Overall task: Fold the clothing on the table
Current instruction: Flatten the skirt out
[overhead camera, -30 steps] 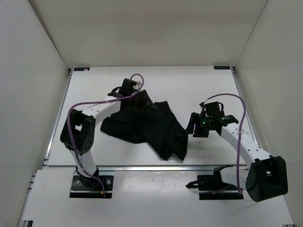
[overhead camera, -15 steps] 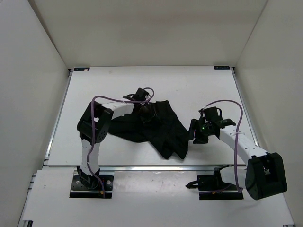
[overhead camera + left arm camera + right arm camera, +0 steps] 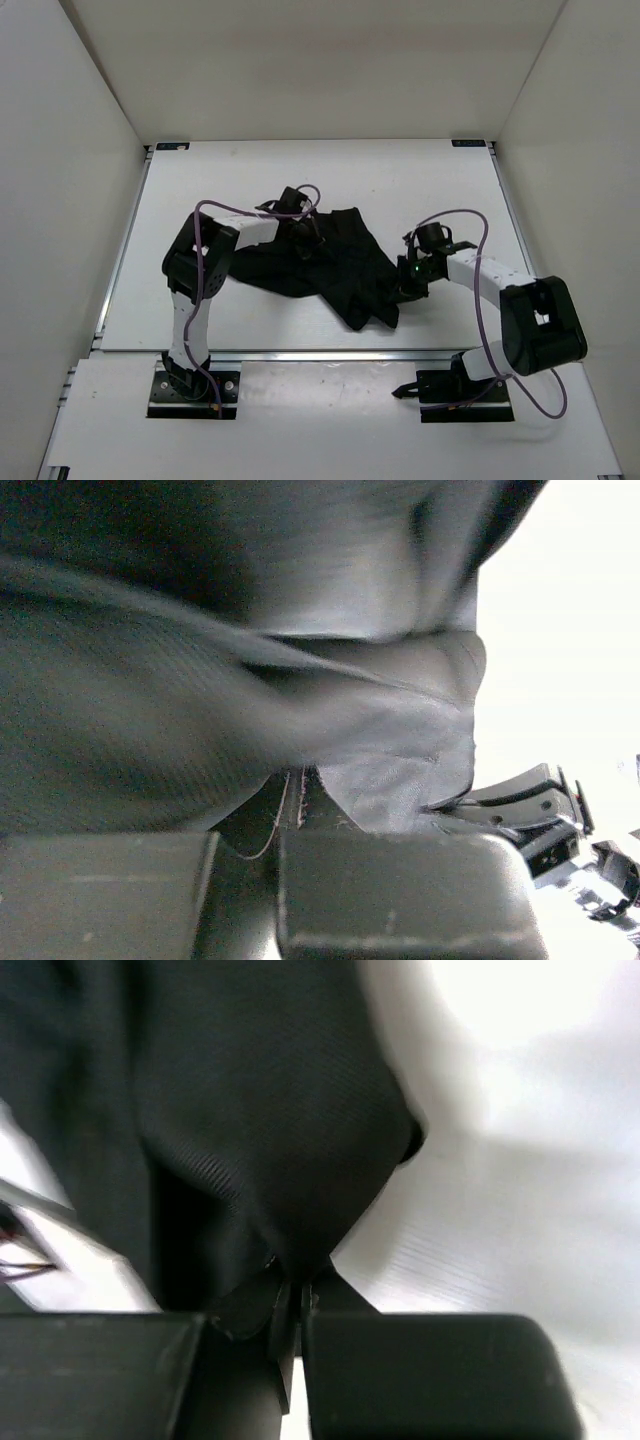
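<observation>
The black clothing (image 3: 335,268) lies crumpled in the middle of the white table (image 3: 210,190). My left gripper (image 3: 306,233) sits on its middle. In the left wrist view the jaws (image 3: 296,792) are shut, with a fold of the clothing (image 3: 250,680) pinched between them. My right gripper (image 3: 401,291) is at the garment's right edge. Its jaws (image 3: 294,1288) are shut on a bunched corner of the clothing (image 3: 260,1130), just above the table (image 3: 520,1170).
White walls enclose the table on the left, back and right. Thin metal rails (image 3: 120,265) run along the table edges. The right gripper's body (image 3: 535,815) shows low at the right of the left wrist view, close to the cloth edge.
Both grippers have gone from open to shut on the clothing. The right arm has swung left and down to the garment's right edge. The left gripper has settled onto the garment's middle.
</observation>
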### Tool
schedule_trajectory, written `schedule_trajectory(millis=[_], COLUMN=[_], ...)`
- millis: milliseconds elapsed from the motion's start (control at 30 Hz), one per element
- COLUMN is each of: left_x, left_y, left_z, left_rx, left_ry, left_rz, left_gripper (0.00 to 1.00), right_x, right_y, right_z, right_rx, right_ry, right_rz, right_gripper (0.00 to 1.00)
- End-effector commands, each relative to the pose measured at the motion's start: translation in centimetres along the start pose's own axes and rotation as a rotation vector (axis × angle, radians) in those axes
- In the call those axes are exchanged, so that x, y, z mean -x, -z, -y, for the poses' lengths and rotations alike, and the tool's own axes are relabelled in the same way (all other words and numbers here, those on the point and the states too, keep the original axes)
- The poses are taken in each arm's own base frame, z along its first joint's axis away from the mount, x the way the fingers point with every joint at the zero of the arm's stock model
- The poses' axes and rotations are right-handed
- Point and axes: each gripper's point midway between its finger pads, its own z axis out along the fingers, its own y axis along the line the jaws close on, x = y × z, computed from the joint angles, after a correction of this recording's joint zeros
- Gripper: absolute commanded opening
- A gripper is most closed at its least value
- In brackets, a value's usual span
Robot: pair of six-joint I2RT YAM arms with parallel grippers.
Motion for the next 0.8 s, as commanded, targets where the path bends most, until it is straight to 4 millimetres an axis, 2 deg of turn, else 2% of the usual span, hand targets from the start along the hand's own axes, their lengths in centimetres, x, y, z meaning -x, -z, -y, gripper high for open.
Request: schedule_trajectory(millis=[0, 33, 67, 100, 133, 200, 233, 267, 300, 333, 400, 433, 467, 500, 533, 567, 600, 667, 700, 767], left_x=[7.2, 9.0, 10.7, 11.1, 12.0, 12.9, 12.1, 11.9, 11.6, 10.5, 8.8, 8.0, 7.1, 5.4, 4.8, 4.2, 3.1, 2.1, 1.8, 1.8], left_y=[6.1, 8.1, 9.8, 12.0, 14.2, 17.6, 19.1, 18.8, 20.8, 21.3, 19.7, 19.2, 18.1, 16.6, 16.0, 15.0, 13.9, 11.9, 11.0, 9.7], left_z=[8.4, 10.5, 11.2, 13.4, 14.3, 14.2, 13.9, 12.3, 12.9, 12.3, 9.8, 9.6, 8.1, 6.7, 6.8, 5.8, 5.7, 4.8, 4.6, 4.1], left_rx=[-0.167, -0.194, -0.212, -0.236, -0.243, -0.262, -0.273, -0.266, -0.322, -0.351, -0.355, -0.358, -0.345, -0.326, -0.339, -0.330, -0.332, -0.329, -0.304, -0.243], left_ry=[-0.081, -0.090, -0.094, -0.124, -0.130, -0.131, -0.126, -0.090, -0.103, -0.111, -0.067, -0.068, -0.051, -0.030, -0.030, -0.018, -0.023, -0.004, -0.005, -0.030], left_rz=[0.174, 0.204, 0.242, 0.266, 0.302, 0.351, 0.362, 0.355, 0.392, 0.394, 0.354, 0.342, 0.325, 0.275, 0.268, 0.259, 0.228, 0.194, 0.181, 0.177], left_gripper=[0.00, 0.00, 0.00, 0.00, 0.00, 0.00, 0.00, 0.00, 0.00, 0.00, 0.00, 0.00, 0.00, 0.13, 0.29, 0.26, 0.14, 0.26, 0.35, 0.42], right_x=[10.2, 13.3, 14.5, 16.8, 18.3, 18.3, 18.1, 17.1, 16.2, 15.1, 11.7, 11.0, 9.2, 8.3, 6.7, 4.6, 3.9, 1.0, 0.0, -1.1], right_y=[4.8, 7.2, 8.4, 11.0, 13.9, 16.0, 17.2, 17.0, 16.8, 16.3, 13.9, 13.6, 12.3, 11.4, 10.4, 8.9, 8.1, 5.7, 4.8, 4.0], right_z=[-6.0, -8.2, -9.7, -11.7, -14.1, -16.6, -17.6, -18.0, -18.0, -17.9, -16.9, -17.0, -15.7, -15.0, -13.7, -12.2, -10.9, -7.2, -5.9, -4.4], right_rx=[0.141, 0.160, 0.172, 0.190, 0.215, 0.266, 0.280, 0.285, 0.298, 0.318, 0.339, 0.356, 0.337, 0.320, 0.309, 0.304, 0.288, 0.217, 0.191, 0.173], right_ry=[0.134, 0.170, 0.202, 0.228, 0.269, 0.300, 0.320, 0.324, 0.316, 0.316, 0.280, 0.270, 0.230, 0.210, 0.167, 0.124, 0.088, 0.016, -0.001, -0.031], right_rz=[0.231, 0.296, 0.325, 0.390, 0.462, 0.482, 0.510, 0.490, 0.475, 0.463, 0.400, 0.402, 0.374, 0.367, 0.352, 0.319, 0.307, 0.239, 0.221, 0.193], right_gripper=[0.00, 0.00, 0.00, 0.00, 0.01, 0.00, 0.00, 0.00, 0.00, 0.00, 0.00, 0.00, 0.00, 0.00, 0.00, 0.00, 0.00, 0.00, 0.00, 0.00])
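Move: Both my hands already pinch the dark skirt close to the table. Its middle lies about 4 cm back and 3 cm left of my left hand, some 2 cm lower, and from my right hand about 8 cm ahead and 20 cm left. From my left hand the far corner is roughly 10 cm ahead and 10 cm right, the left end 4 cm back and 20 cm left, and the near tip 20 cm back and 15 cm right. I fling the skirt: both my hands sweep up and forward together, some 25 cm high and 15 cm out, fingers tipping outward, then swing back and down to almost where they began, still several centimetres higher. My right fingers keep their pinch at the near edge; my left ones open on the way down and let go of the cloth, ending about 5 cm further left. ##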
